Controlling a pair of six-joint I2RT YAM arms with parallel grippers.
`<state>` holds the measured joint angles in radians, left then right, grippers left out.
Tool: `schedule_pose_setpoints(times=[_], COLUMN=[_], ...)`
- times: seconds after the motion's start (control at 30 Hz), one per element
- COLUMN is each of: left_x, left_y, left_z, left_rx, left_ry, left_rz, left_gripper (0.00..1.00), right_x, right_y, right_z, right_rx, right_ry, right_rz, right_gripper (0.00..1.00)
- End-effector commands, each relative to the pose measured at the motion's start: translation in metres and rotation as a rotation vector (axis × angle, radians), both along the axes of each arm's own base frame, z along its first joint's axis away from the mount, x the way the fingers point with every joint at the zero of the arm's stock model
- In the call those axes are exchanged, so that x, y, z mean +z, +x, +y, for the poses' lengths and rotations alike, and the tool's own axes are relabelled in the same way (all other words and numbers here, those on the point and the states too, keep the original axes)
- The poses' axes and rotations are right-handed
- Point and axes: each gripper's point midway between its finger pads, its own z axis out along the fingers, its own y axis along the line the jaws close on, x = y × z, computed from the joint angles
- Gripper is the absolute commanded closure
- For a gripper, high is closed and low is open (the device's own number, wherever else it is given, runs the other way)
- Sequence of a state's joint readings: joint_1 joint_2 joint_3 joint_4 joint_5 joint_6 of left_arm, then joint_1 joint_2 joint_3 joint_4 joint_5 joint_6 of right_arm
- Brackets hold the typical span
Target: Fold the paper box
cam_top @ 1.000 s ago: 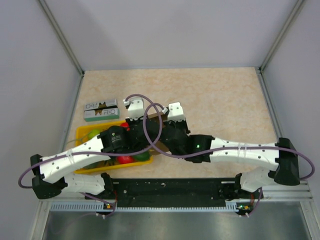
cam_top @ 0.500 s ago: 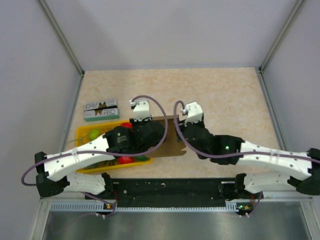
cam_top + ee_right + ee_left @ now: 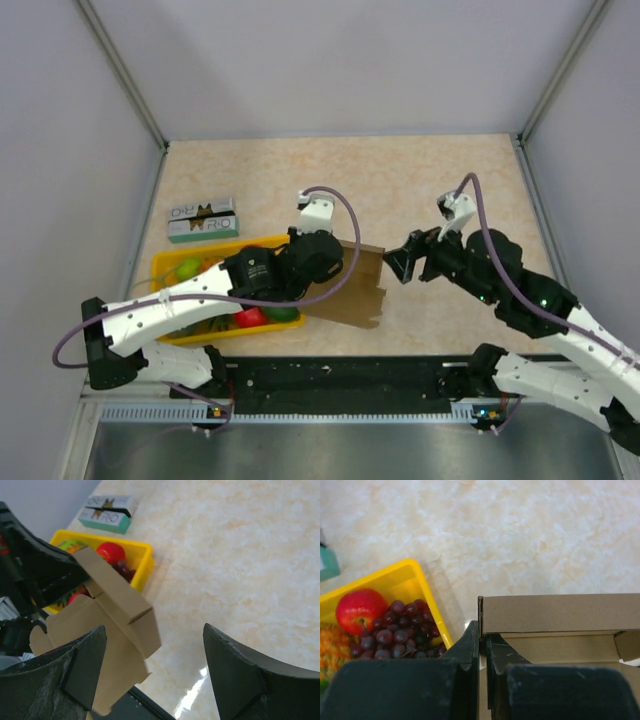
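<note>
The paper box (image 3: 357, 287) is brown kraft cardboard, partly folded, with one side wall standing up; it lies just right of the yellow tray (image 3: 165, 267). My left gripper (image 3: 338, 262) is shut on the left end of that upright wall (image 3: 560, 614), with the cardboard edge pinched between its fingers (image 3: 470, 640). My right gripper (image 3: 404, 263) hangs open to the right of the box, apart from it. In the right wrist view the box (image 3: 120, 605) sits left of centre, near the left finger (image 3: 87, 660), and nothing is held between the wide jaws.
The yellow tray (image 3: 405, 575) holds a red apple (image 3: 357, 607), dark grapes (image 3: 400, 627) and other fruit. A green-and-white carton (image 3: 202, 220) lies behind the tray. Grey walls close in the table on three sides.
My right gripper has opened and drawn back to the right, off the box. The left arm has carried the box a little to the right, still gripping it.
</note>
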<state>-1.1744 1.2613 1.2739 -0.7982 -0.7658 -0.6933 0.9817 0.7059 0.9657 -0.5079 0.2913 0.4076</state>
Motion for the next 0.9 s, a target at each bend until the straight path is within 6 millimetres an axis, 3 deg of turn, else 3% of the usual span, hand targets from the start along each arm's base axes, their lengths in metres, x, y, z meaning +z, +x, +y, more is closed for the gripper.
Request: schedule_pose_setpoints(times=[0.0,0.07,0.1,0.13,0.17,0.2,0.23,0.3,0.33,0.37,0.4,0.43,0.47,0.5,0.53,0.6,0.63,0.73,0.8,0.87], left_x=[-0.012,-0.022,-0.04,-0.039,-0.06,-0.071,-0.078,-0.098,-0.119,-0.113,-0.12,-0.139,-0.135,-0.141,-0.157,-0.158,-0.162,-0.165,-0.158,-0.15], left_y=[-0.004,0.0,0.001,0.003,0.012,0.013,0.015,0.025,0.028,0.036,0.037,0.039,0.046,0.047,0.045,0.047,0.048,0.052,0.056,0.061], left_z=[-0.051,-0.056,-0.062,-0.062,-0.071,-0.067,-0.071,-0.086,-0.088,-0.097,-0.104,-0.108,-0.116,-0.117,-0.113,-0.119,-0.119,-0.115,-0.114,-0.119], left_rx=[-0.418,-0.529,-0.564,-0.606,-0.648,-0.676,-0.697,-0.755,-0.766,-0.773,-0.809,-0.835,-0.844,-0.852,-0.863,-0.882,-0.884,-0.878,-0.851,-0.83], left_ry=[0.072,0.165,0.226,0.294,0.409,0.487,0.514,0.584,0.644,0.651,0.653,0.693,0.704,0.725,0.766,0.74,0.732,0.725,0.676,0.592], left_rz=[0.02,0.038,0.092,0.099,0.142,0.18,0.197,0.219,0.27,0.257,0.271,0.306,0.287,0.305,0.359,0.366,0.363,0.35,0.346,0.316], left_gripper=[1.0,1.0,1.0,1.0,1.0,1.0,1.0,1.0,1.0,1.0,1.0,1.0,1.0,1.0,1.0,1.0,0.99,0.92,0.73,0.61], right_x=[-0.031,-0.058,-0.067,-0.075,-0.094,-0.096,-0.11,-0.119,-0.135,-0.142,-0.153,-0.158,-0.16,-0.169,-0.165,-0.171,-0.163,-0.164,-0.171,-0.185], right_y=[-0.007,-0.002,0.001,0.01,0.018,0.015,0.016,0.022,0.023,0.024,0.026,0.027,0.027,0.029,0.031,0.034,0.033,0.035,0.038,0.041], right_z=[-0.004,-0.013,-0.016,-0.028,-0.042,-0.041,-0.044,-0.049,-0.052,-0.053,-0.053,-0.053,-0.054,-0.061,-0.069,-0.097,-0.109,-0.139,-0.143,-0.142], right_rx=[0.108,0.068,0.047,-0.017,-0.081,-0.063,-0.076,-0.093,-0.108,-0.117,-0.13,-0.144,-0.157,-0.219,-0.268,-0.413,-0.464,-0.609,-0.643,-0.656], right_ry=[-0.028,-0.031,-0.019,0.006,0.057,0.09,0.107,0.116,0.081,0.074,0.082,0.097,0.113,0.129,0.159,0.192,0.204,0.173,0.167,0.152], right_rz=[0.244,0.345,0.376,0.412,0.48,0.492,0.524,0.531,0.556,0.567,0.58,0.586,0.584,0.601,0.576,0.576,0.53,0.506,0.551,0.628], right_gripper=[0.23,0.23,0.23,0.23,0.23,0.24,0.24,0.24,0.24,0.24,0.26,0.26,0.25,0.25,0.25,0.25,0.24,0.21,0.2,0.19])
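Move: The left hand already pinches the paper box by its far left corner; the spot to set it down is bare table about 12 cm to the hand's right, 3 cm back and some 22 cm below. The fruit tray's middle lies about 20 cm left of the hand, 1 cm back and 21 cm below. The held box's middle is roughly 12 cm left of the empty right hand, 2 cm back and 10 cm below. Down and to the right, the left hand carries the pinched box some 18 cm lower and 12 cm across, away from the fruit tray to the table, drifting forward a little and turning it clockwise about 50 degrees; once low, the fingers begin to open at the corner. The right hand, empty and wide open, sinks nearly 20 cm while moving right, tipping further down. ##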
